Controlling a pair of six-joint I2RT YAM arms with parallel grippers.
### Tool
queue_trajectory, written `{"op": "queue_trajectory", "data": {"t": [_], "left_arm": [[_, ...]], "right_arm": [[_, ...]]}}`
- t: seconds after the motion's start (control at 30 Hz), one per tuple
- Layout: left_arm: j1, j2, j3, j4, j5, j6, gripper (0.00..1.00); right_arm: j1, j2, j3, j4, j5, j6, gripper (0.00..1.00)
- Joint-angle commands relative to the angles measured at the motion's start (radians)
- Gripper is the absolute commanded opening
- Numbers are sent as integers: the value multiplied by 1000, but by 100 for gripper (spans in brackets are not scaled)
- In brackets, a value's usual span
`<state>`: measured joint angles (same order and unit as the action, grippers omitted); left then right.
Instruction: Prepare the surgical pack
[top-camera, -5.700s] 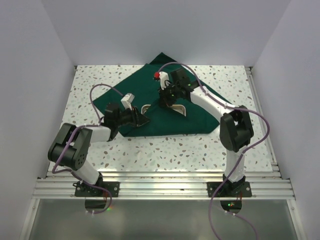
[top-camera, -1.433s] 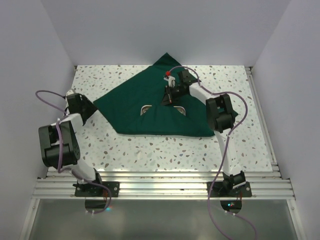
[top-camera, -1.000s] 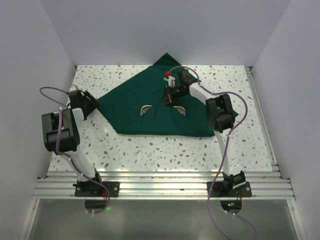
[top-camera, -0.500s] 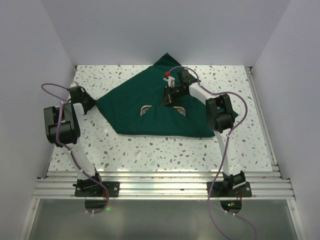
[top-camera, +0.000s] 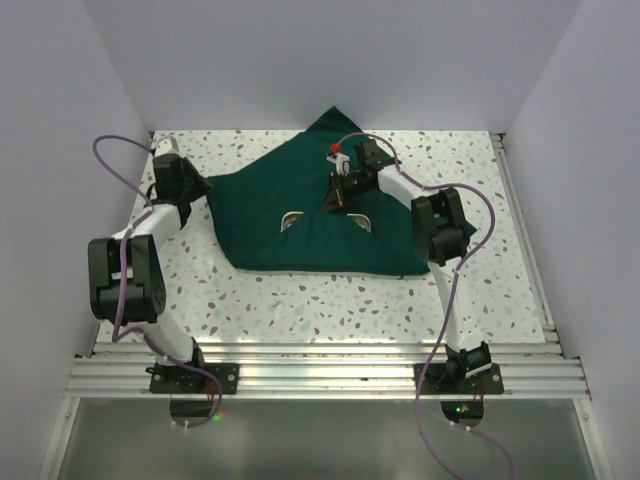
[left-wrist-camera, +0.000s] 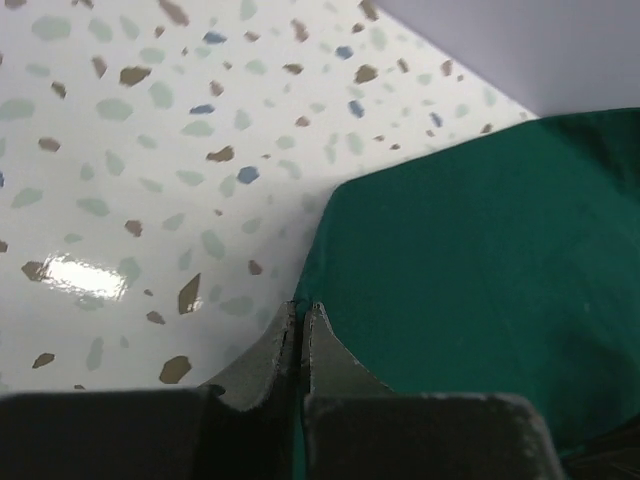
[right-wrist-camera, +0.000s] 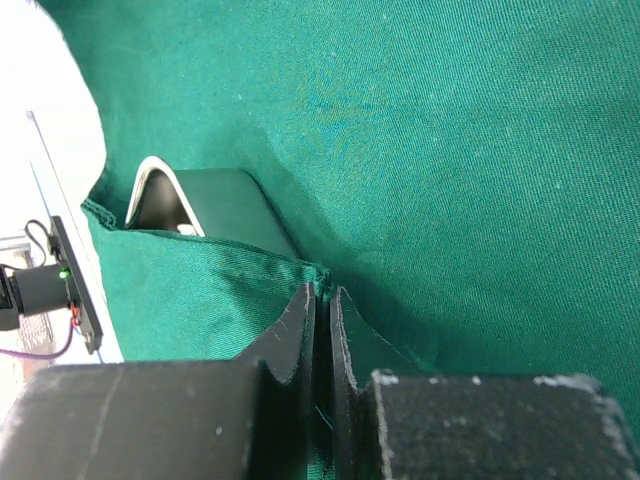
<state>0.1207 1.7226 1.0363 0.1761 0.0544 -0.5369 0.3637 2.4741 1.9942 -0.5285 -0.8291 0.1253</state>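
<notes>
The surgical pack's dark green drape (top-camera: 300, 180) lies spread across the back middle of the table. One flap is folded over a steel tray (top-camera: 291, 219), of which only two rounded corners show. My left gripper (top-camera: 196, 188) is at the drape's left corner. In the left wrist view it (left-wrist-camera: 301, 306) is shut on the edge of the drape (left-wrist-camera: 480, 250). My right gripper (top-camera: 338, 200) sits over the middle of the cloth. In the right wrist view it (right-wrist-camera: 322, 290) is pinched shut on the flap's hem, with the tray (right-wrist-camera: 215, 200) just beyond. The tray's contents are hidden.
The speckled tabletop (top-camera: 330, 300) is walled in by white panels on the left, back and right. An aluminium rail (top-camera: 320, 375) carrying both arm bases runs along the near edge. Purple cables (top-camera: 110, 160) loop above each arm.
My left arm swung from beside the tray to the drape's left corner, and its jaws went from open to shut there. The corner shifted slightly toward the back. The right arm came down and shifted a little.
</notes>
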Motion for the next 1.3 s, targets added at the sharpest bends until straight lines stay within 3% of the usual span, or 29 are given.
{"op": "queue_trajectory", "data": {"t": [0.0, 0.43, 0.67, 0.97, 1.27], "left_arm": [[-56, -110, 50, -47, -53, 55, 0], [-355, -175, 183, -153, -191, -57, 0], [-522, -89, 329, -165, -292, -141, 0], [-748, 40, 433, -37, -444, -222, 0], [-852, 225, 646, -10, -513, -225, 0]], "right_arm": [[18, 19, -6, -71, 53, -18, 0], [18, 28, 0, -71, 44, -13, 0], [18, 32, 2, -65, 36, -12, 0], [18, 45, 3, -64, 19, -7, 0], [20, 48, -2, -67, 16, -7, 0]]}}
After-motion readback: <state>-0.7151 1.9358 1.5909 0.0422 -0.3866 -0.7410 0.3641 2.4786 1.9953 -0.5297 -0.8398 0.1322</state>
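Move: My left hand, its shut fingers already holding the raised left corner of the green cloth, is taking it over to the wrapped tray, some 31 cm to its right, 12 cm back and 9 cm below. My right hand stands about 35 cm to the left hand's right, 5 cm back and 8 cm lower. The cloth's far corner lies roughly 24 cm ahead of my left hand and 34 cm right. From my right hand the tray's middle is about 9 cm back, 3 cm left, slightly below. Keeping the cloth corner pinched, I sweep my left hand nearly 40 cm to the right, climbing some 15 cm on the way and then starting to sink, so the left flap is drawn across the tray and over my right hand. The wrist turns clockwise about 20 degrees while the fingertips tip up a little. My right hand stays put, still pinching the near flap at the tray's far side. ##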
